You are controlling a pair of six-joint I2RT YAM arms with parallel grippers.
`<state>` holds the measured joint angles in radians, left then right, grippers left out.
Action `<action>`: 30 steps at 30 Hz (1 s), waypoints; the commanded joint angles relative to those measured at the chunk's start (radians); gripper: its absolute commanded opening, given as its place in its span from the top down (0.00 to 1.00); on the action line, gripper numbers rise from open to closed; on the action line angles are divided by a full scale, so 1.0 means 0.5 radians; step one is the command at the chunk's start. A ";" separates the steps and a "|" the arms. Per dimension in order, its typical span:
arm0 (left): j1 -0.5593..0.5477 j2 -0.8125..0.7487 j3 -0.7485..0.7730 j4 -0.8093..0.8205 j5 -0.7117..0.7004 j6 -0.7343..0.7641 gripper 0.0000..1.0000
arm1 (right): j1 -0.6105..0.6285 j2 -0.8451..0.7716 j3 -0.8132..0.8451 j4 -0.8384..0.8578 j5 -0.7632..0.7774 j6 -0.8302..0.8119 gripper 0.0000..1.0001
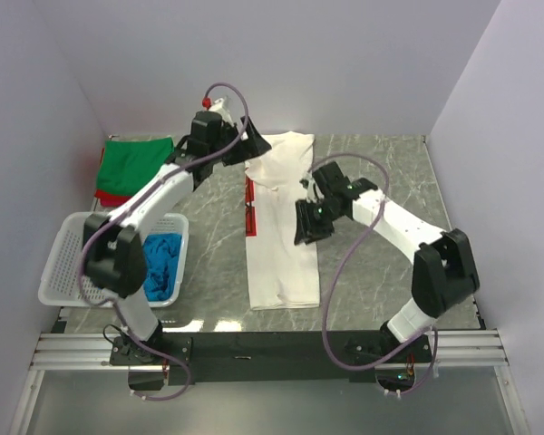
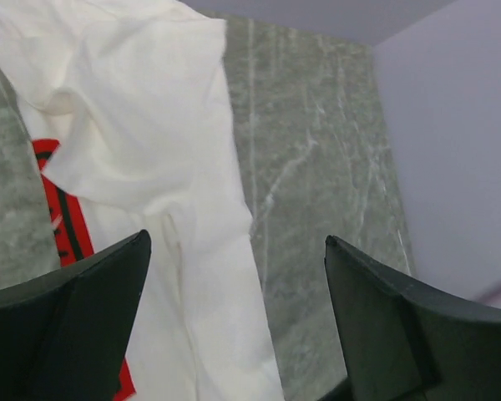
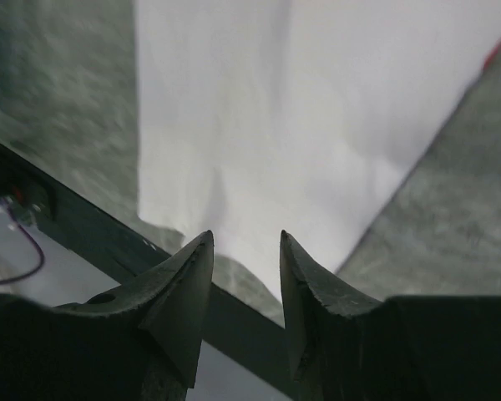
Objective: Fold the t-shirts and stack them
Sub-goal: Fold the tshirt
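Note:
A large white t-shirt (image 1: pixel 283 236) with a red print (image 1: pixel 249 210) on its left edge lies as a long, narrow folded strip down the middle of the table. My left gripper (image 1: pixel 239 150) hovers over its far left corner. In the left wrist view this gripper (image 2: pixel 238 244) stands wide open and holds nothing, with the white cloth (image 2: pixel 142 125) below it. My right gripper (image 1: pixel 306 223) is at the strip's right edge, about midway along. Its jaws (image 3: pixel 246 240) are partly open and empty above the shirt's middle. A green t-shirt (image 1: pixel 138 161) lies on a red one (image 1: pixel 114 197) at the back left. A blue t-shirt (image 1: pixel 163 263) sits in the basket.
A white lattice basket (image 1: pixel 71 265) stands at the near left, partly under the left arm. Lilac walls close the table on the left, back and right. A black rail (image 1: pixel 254 346) runs along the near edge. Bare marble (image 1: pixel 381 172) shows to the right of the shirt.

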<state>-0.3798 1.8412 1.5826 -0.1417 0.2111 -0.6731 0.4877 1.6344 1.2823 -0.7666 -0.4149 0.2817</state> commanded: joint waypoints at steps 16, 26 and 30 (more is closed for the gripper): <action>-1.078 -1.636 -1.898 -0.410 -0.585 -0.709 0.10 | 0.307 -1.004 -1.307 0.300 0.382 0.817 0.55; -1.305 -1.857 -1.981 -0.640 -0.723 -1.007 0.10 | 0.374 -0.941 -1.304 0.444 0.486 0.885 0.54; -1.311 -1.918 -1.969 -0.701 -0.763 -1.034 0.10 | 0.378 -0.833 -1.279 0.417 0.514 0.836 0.54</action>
<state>-1.0283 0.9096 0.5930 -0.4606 -0.1249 -1.1488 0.6659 1.1854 0.6075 -0.5804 -0.1951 0.7052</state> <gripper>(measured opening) 0.902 0.458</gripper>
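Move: The folded white t-shirt's near left corner lies some 38 cm back from the left hand, 2 cm to its left and 23 cm below; the t-shirt's red print is about 10 cm back and 3 cm left. The basket's middle is 25 cm back and 32 cm left. From the right hand, the t-shirt's near right corner is roughly 14 cm back, 4 cm right and 11 cm below, and the red print 13 cm ahead, 11 cm left. Back towards the t-shirt's near edge sweep both empty hands: the left about 36 cm, rising slightly, then sinking over the near left corner, tipping some 25 degrees further down, fingers still wide open. The right goes back some 15 cm while sinking and drifting right, eases slightly forward and stops close over the near right corner, turned clockwise, fingers still half open. ##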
